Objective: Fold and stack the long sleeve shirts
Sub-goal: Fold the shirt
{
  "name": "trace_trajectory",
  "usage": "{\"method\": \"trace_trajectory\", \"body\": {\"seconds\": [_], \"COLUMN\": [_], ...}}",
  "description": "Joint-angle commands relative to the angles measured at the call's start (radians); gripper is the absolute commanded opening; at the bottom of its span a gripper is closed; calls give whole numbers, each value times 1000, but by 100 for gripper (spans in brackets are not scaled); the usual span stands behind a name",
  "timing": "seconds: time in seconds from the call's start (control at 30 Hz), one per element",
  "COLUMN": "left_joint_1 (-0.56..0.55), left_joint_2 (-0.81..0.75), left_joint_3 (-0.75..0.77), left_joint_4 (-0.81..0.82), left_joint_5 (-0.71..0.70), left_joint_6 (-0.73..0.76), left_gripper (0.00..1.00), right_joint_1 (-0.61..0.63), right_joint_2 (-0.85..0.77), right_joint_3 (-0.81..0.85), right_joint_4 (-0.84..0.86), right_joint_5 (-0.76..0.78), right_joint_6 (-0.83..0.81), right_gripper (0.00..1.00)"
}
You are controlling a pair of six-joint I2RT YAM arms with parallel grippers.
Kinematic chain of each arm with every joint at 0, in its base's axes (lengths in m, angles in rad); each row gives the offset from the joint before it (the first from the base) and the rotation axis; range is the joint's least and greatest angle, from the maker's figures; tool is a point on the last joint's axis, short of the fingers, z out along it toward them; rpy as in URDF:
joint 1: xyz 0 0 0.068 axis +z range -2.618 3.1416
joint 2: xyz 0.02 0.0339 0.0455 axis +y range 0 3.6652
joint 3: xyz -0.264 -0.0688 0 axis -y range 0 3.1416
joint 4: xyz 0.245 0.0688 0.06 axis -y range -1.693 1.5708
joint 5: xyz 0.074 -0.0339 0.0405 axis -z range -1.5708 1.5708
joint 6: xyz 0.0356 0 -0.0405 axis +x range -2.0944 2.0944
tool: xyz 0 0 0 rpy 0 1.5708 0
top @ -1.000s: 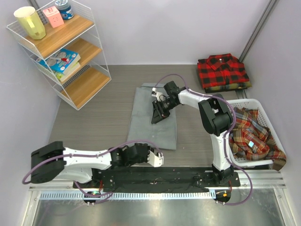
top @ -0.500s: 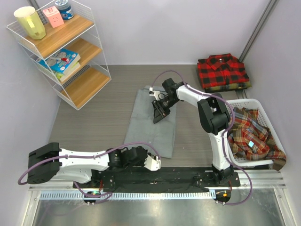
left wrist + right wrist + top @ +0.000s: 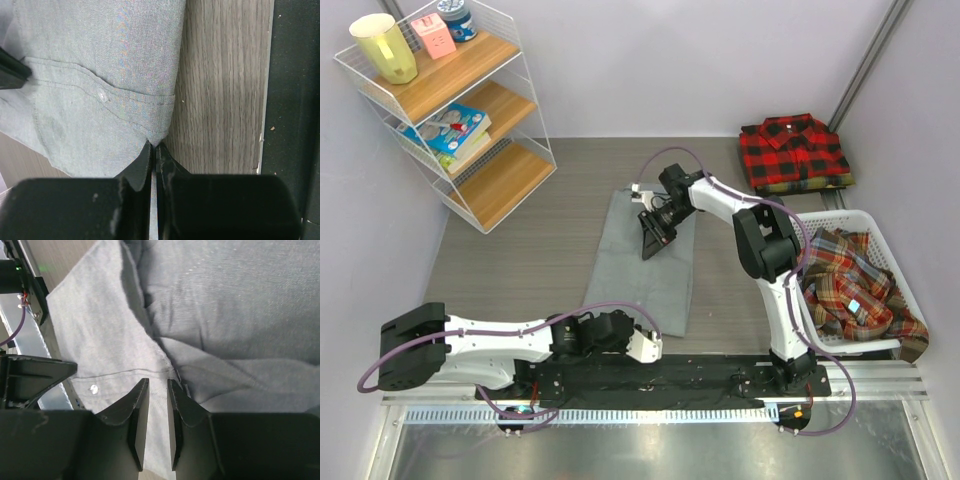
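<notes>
The plain grey shirt (image 3: 632, 272) lies partly folded in the middle of the table. My left gripper (image 3: 655, 343) is at its near edge, and the left wrist view shows the jaws (image 3: 154, 146) shut on that edge of the grey cloth (image 3: 100, 65). My right gripper (image 3: 653, 240) hovers over the far half of the shirt. In the right wrist view its jaws (image 3: 157, 382) stand a narrow gap apart above a fold of the grey cloth (image 3: 225, 300), holding nothing. A folded red-and-black checked shirt (image 3: 793, 150) lies at the far right. Plaid shirts (image 3: 850, 290) are heaped in a basket.
A white basket (image 3: 865, 218) stands at the right edge, beside the right arm. A wire shelf (image 3: 460, 110) with a cup, books and boxes stands at the far left. The black base rail (image 3: 650, 378) runs along the near edge.
My left gripper drew back toward the near edge with the cloth, dragging the shirt's near edge closer and slightly left. My right gripper stayed almost in place over the shirt.
</notes>
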Motion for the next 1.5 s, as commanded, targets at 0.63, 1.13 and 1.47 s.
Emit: {"method": "trace_trajectory", "body": {"seconds": [0.63,1.13,1.47], "left_joint_1": [-53,132,284], "left_joint_2": [-227,-121,-10], "left_joint_3": [286,441,430], "left_joint_4": [-362,-298,-122], "left_joint_5": [95,119,236], "left_joint_6": [-54,141,221], "left_gripper": [0,0,0], "right_joint_1": [74,181,209], "right_joint_2": [-6,-138,-158], "right_joint_3": [-212,-442,-436], "right_joint_4": [32,41,9], "right_joint_5": [-40,-140,-183], "right_joint_6": [-45,-85,-91], "right_gripper": [1,1,1]}}
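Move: The grey shirt's middle fold, for which the right hand's open fingers are set, lies straight below them, about 3 cm down. From the right hand, the shirt's far end is some 17 cm ahead and 2 cm right, and its near edge about 18 cm back and 2 cm left. The red checked shirt is roughly 25 cm ahead and 35 cm right. From the left hand, already pinching the near edge, the fold is about 18 cm ahead and 2 cm right. The shirt's middle fold is pinched as the right hand sinks some 3 cm and shuts its fingers on it, then drags it low over the table, about 17 cm straight back towards the robot, the fingertips tipping back and the hand turning counter-clockwise. Meanwhile the left hand keeps its closed grip on the near edge, lifts it about 14 cm, then carries it forward over the shirt. ##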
